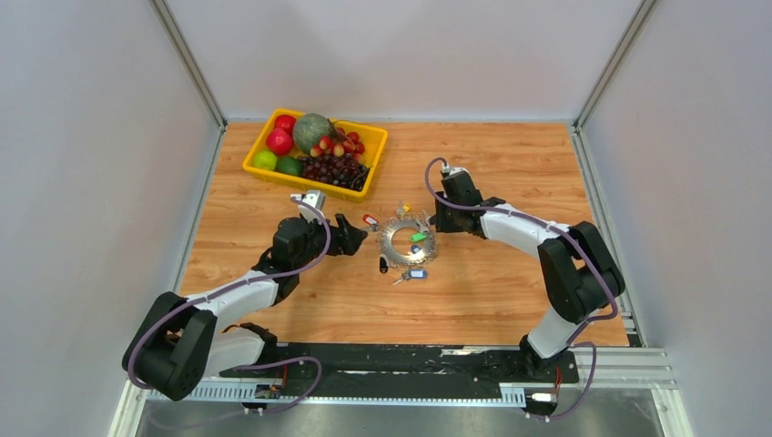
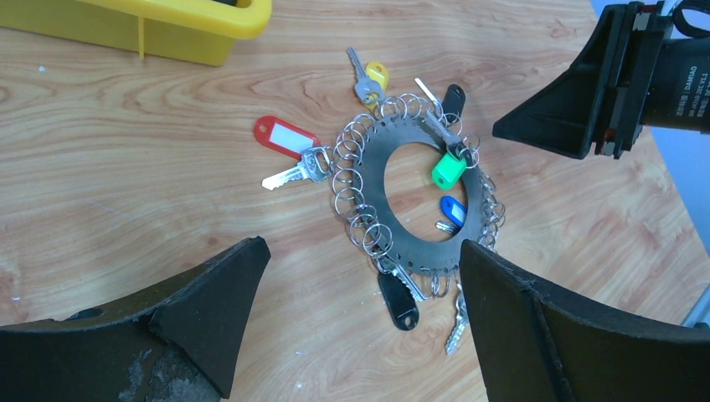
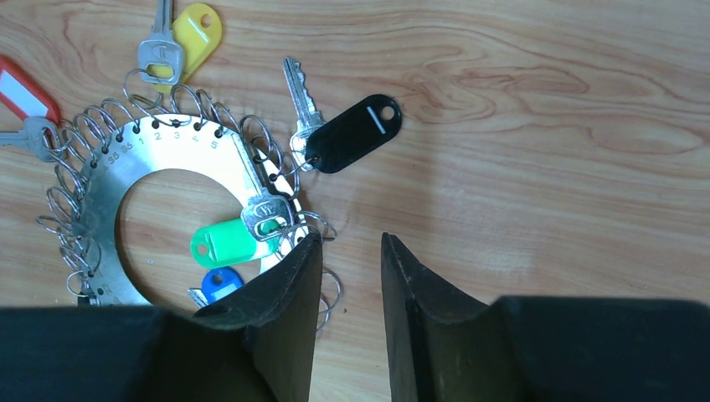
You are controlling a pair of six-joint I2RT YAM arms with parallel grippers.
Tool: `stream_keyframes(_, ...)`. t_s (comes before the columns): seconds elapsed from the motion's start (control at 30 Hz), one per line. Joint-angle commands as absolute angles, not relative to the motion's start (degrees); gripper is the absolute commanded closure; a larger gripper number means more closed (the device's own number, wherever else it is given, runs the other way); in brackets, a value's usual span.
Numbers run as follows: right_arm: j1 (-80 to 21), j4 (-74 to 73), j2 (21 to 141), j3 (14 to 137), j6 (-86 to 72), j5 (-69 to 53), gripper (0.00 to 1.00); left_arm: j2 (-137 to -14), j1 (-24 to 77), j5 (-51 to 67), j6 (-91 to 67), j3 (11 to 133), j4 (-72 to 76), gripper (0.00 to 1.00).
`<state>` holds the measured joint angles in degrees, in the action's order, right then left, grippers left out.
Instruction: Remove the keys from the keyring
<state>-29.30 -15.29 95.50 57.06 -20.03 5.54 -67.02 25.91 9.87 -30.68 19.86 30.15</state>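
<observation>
The keyring [image 1: 393, 244] is a flat silvery metal ring lying on the wooden table, edged with many small split rings. Keys with coloured tags fan from it: red [image 2: 285, 138], green [image 2: 448, 170], blue [image 2: 453, 209], black [image 2: 399, 303] and yellow [image 2: 376, 75]. My left gripper [image 1: 355, 235] is wide open and empty, just left of the ring [image 2: 402, 132]. My right gripper [image 1: 440, 218] hovers at the ring's right edge [image 3: 180, 146], its jaws narrowly apart with nothing between them. Its left finger [image 3: 289, 285] overlaps the ring's edge beside the green tag [image 3: 222, 243]. A black-tagged key [image 3: 356, 132] lies beyond.
A yellow tray [image 1: 300, 180] of fruit stands at the back left of the table, close behind the left gripper; its corner shows in the left wrist view [image 2: 167, 29]. Grey walls enclose the table on three sides.
</observation>
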Motion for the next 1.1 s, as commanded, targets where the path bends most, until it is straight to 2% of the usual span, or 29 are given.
stream_keyframes(0.0, -28.8, -12.5, 96.9, 58.4, -14.1, 1.3, 0.66, -67.7, 26.5, 11.4, -29.8, 21.1, 33.1, 0.05)
stream_keyframes(0.37, -28.8, -10.9, 101.1, 59.8, -10.6, -8.4, 0.66, -68.4, 26.8, 11.8, -29.4, 21.5, 32.8, 0.07)
stream_keyframes(0.57, -29.6, -8.6, 101.3, 59.4, -9.5, -15.1, 0.79, -68.8, 26.8, 12.2, -29.2, 21.8, 32.7, 0.07)
stream_keyframes(0.63, -30.3, -8.5, 100.9, 59.4, -8.9, -15.9, 0.96, -68.9, 26.9, 12.7, -29.2, 21.9, 32.6, 0.07)
stream_keyframes(0.67, -30.7, -8.5, 100.5, 59.3, -8.9, -15.8, 1.00, -69.1, 26.9, 12.8, -29.2, 22.1, 32.7, 0.07)
stream_keyframes(1.07, -32.0, -6.9, 86.5, 52.8, -11.0, -14.2, 1.00, -69.7, 27.4, 13.9, -28.9, 22.1, 33.3, 0.09)
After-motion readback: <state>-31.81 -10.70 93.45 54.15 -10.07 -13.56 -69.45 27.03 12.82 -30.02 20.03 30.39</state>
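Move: Close by the right hand's left side is the wire loop beside the green-tagged key on the disc's right rim: about 2 cm left, 2 cm back and 3 cm below. From this hand the green tag lies 5 cm left and 3 cm back, the nearer black tag roughly 2 cm ahead and 1 cm left, and the yellow tag 4 cm ahead and 7 cm left. From the left hand that loop is about 15 cm right, 3 cm ahead and 9 cm lower. Dipping some 2.5 cm, the right hand sweeps about 6 cm left and 4 cm back into the disc's right rim, turning some 20 degrees counter-clockwise as its part-open fingers shut and pinch the wire loop by the green-tagged key. It then lifts about 3 cm. The still-open left hand eases a centimetre or so down, back and right, over the disc. ##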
